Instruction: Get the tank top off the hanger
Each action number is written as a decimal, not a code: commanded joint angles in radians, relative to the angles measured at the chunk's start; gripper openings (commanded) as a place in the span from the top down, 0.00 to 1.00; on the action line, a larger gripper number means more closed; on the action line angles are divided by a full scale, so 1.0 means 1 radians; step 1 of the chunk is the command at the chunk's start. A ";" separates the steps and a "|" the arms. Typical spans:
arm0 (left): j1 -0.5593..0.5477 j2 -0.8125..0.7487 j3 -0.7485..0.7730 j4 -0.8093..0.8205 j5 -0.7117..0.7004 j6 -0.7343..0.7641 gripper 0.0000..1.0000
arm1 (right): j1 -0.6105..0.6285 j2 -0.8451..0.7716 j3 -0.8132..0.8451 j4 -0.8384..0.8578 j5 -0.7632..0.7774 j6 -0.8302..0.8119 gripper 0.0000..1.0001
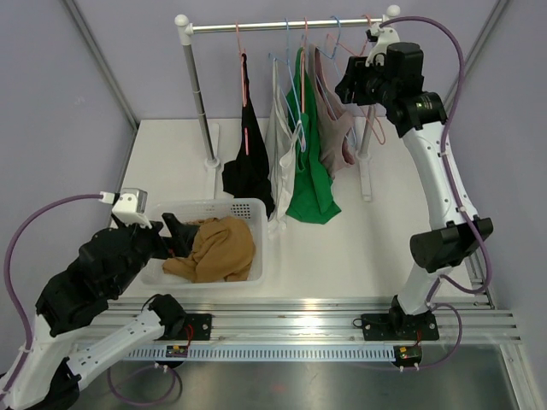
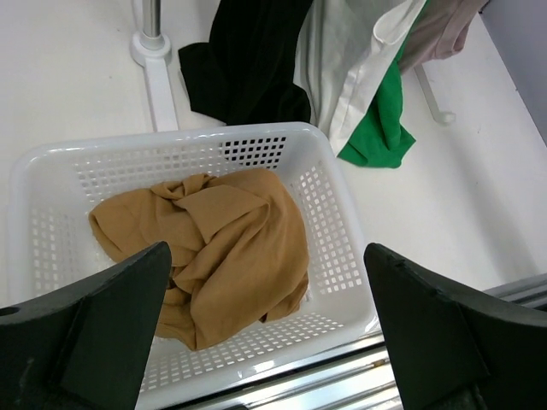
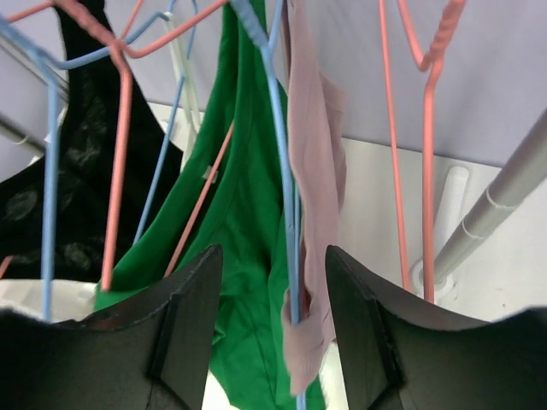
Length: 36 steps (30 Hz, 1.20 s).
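Note:
A pale pink tank top [image 1: 335, 128] hangs on a blue hanger [image 3: 280, 162] at the right end of the rack rail [image 1: 282, 26], next to a green top [image 1: 309, 166]. In the right wrist view the pink strap [image 3: 312, 196] and the blue hanger wire lie between my open fingers. My right gripper [image 1: 352, 85] is up at the rail, beside the pink top, open [image 3: 273, 282]. My left gripper [image 1: 175, 235] is open and empty over the white basket [image 2: 342, 222], which holds a tan garment [image 2: 214, 248].
White [image 1: 282, 145] and black [image 1: 249, 162] tops hang further left on the rack. An empty pink hanger hangs right of the pink top. Rack posts [image 1: 198, 94] and feet [image 1: 366, 184] stand on the white table. An aluminium rail runs along the near edge.

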 commanded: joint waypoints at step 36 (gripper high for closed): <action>0.002 0.074 -0.088 0.173 0.032 0.073 0.01 | 0.031 -0.072 0.235 -0.198 0.102 -0.096 1.00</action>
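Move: Some 5 cm ahead of the right hand, 1 cm to its left and 4 cm lower is the near arm of the blue hanger; the mauve tank top hangs from that hanger, its middle about 7 cm ahead, 2 left and 14 below. The green tank top is roughly 7 cm left, 6 ahead and 15 lower; the empty pink hanger about 6 right and 6 ahead, 4 lower. From the left hand, the blue hanger is about 37 cm ahead, 38 right and 6 up. The right fingers pinch the near arm of the blue hanger, shutting on its wire after a reach of about 5 cm forward and nearly as far down. Keeping hold, the hand lifts some 9 cm and draws back about 6 cm towards the robot. The left hand, open and empty, sinks about 5 cm over the basket and edges forward. ##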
